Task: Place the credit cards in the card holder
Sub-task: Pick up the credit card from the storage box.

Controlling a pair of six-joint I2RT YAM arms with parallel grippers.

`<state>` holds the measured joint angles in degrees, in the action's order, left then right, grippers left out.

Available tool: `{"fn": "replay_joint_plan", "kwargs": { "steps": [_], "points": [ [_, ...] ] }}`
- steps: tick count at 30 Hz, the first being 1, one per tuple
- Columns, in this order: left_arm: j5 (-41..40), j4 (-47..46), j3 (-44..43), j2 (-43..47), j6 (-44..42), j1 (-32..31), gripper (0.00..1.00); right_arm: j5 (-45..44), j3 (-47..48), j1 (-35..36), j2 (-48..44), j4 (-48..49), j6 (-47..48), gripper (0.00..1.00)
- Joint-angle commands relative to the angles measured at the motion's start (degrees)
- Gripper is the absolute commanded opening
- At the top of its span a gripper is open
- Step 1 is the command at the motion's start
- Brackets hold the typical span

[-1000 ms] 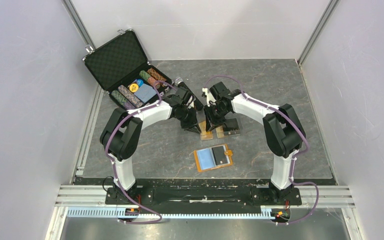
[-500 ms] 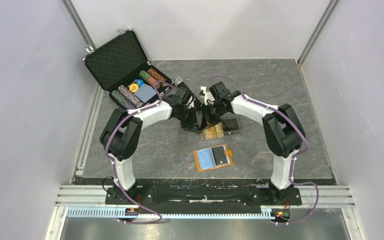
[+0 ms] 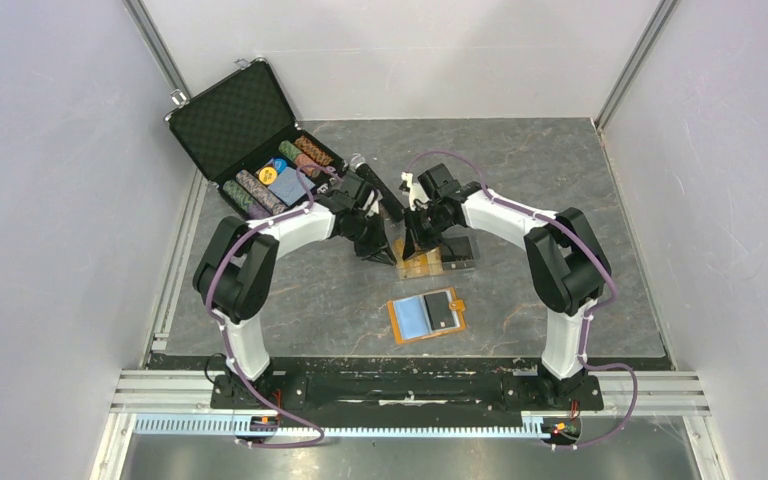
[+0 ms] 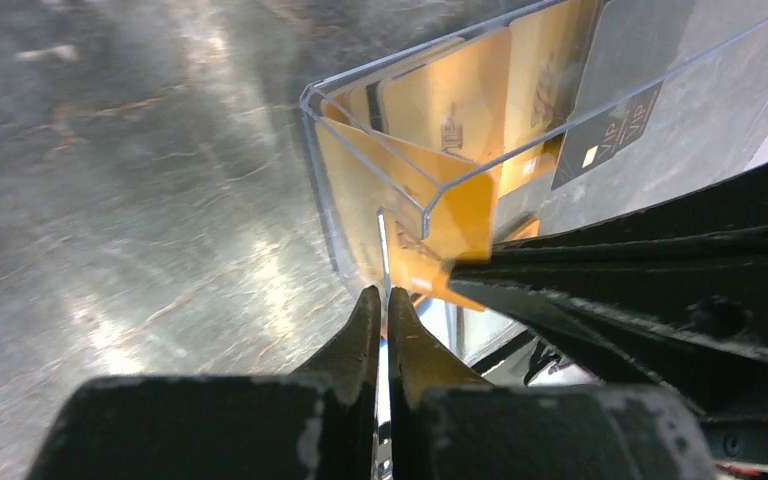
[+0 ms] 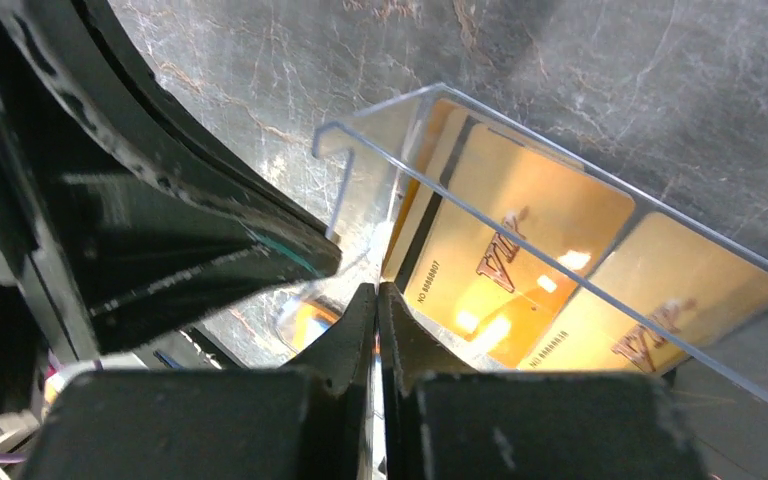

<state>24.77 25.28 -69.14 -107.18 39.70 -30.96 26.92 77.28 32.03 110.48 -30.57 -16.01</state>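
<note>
The card holder (image 3: 427, 317), an orange wallet with blue lining, lies open near the front with a black card (image 3: 443, 312) in it. Behind it stands a clear plastic box (image 3: 438, 262) (image 4: 360, 110) (image 5: 480, 120) with gold credit cards (image 4: 460, 100) (image 5: 520, 230) and a black VIP card (image 4: 610, 110). My left gripper (image 3: 388, 256) (image 4: 385, 295) is shut on the box's thin clear wall. Close beside it, my right gripper (image 3: 412, 250) (image 5: 377, 290) is shut on the edge of a tilted gold card (image 4: 430, 215).
An open black foam-lined case (image 3: 250, 135) with poker chips stands at the back left. Grey walls and metal rails enclose the dark stone-patterned table (image 3: 560, 180). The two arms nearly touch over the clear box.
The right gripper has closed on a gold card and drawn in towards the left gripper. The clear box with its cards has shifted slightly. The left gripper keeps its hold.
</note>
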Motion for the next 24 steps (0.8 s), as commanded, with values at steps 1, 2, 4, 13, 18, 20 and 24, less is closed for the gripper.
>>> {"fn": "replay_joint_plan", "kwargs": {
  "steps": [1,2,4,13,18,20,24],
  "points": [
    [-5.0,-0.2,3.3,2.7,-0.4,4.1,0.02,0.6,2.9,0.8,-4.1,2.7,-0.5,0.00],
    [-5.2,-0.2,3.7,3.3,-0.6,4.8,0.02,0.6,3.4,0.8,-4.6,2.8,-0.7,0.00],
    [-5.6,0.0,4.2,4.2,-1.0,6.1,0.02,0.5,4.1,0.7,-5.3,3.2,-1.3,0.00],
    [-7.4,2.2,4.7,7.8,-3.5,9.7,0.05,1.5,3.1,-0.3,-9.7,5.4,-3.0,0.00],
    [-10.4,5.1,4.3,13.6,-5.7,9.8,0.26,3.1,1.0,-1.3,-12.7,6.9,-4.6,0.00],
    [-11.7,6.5,4.6,16.9,-6.5,9.8,0.29,3.5,-0.4,-1.7,-14.2,7.2,-4.9,0.00],
    [-12.4,8.3,6.4,22.8,-7.2,9.8,0.31,6.0,-3.8,-3.0,-17.5,7.7,-5.8,0.00]
  ]
}}
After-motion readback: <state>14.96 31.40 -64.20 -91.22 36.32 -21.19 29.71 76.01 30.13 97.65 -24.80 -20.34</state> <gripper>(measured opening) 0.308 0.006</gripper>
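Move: Between the right fingertips the yellow credit card is already pinched, standing tilted at the storage box's left end, its middle about 1 cm ahead, 2 cm left and 3 cm below. The box's middle is some 7 cm to the right, level and 3 cm down; the card holder about 14 cm back, 5 cm right, the microphone 16 cm ahead, 6 cm left, both 5 cm lower. For the left hand, gripping the box's left wall, the box's middle is 10 cm right, 1 cm ahead and 2 cm down. Drawing the pinched card up out of the storage box, the right hand rises about 10 cm, drifting a little forward and tilting some 15 degrees, fingers staying shut. The left hand meanwhile drags the box by its end wall to the left and slightly forward, turning counter-clockwise, then opens, lets go of the wall and lifts some 5 cm clear. ##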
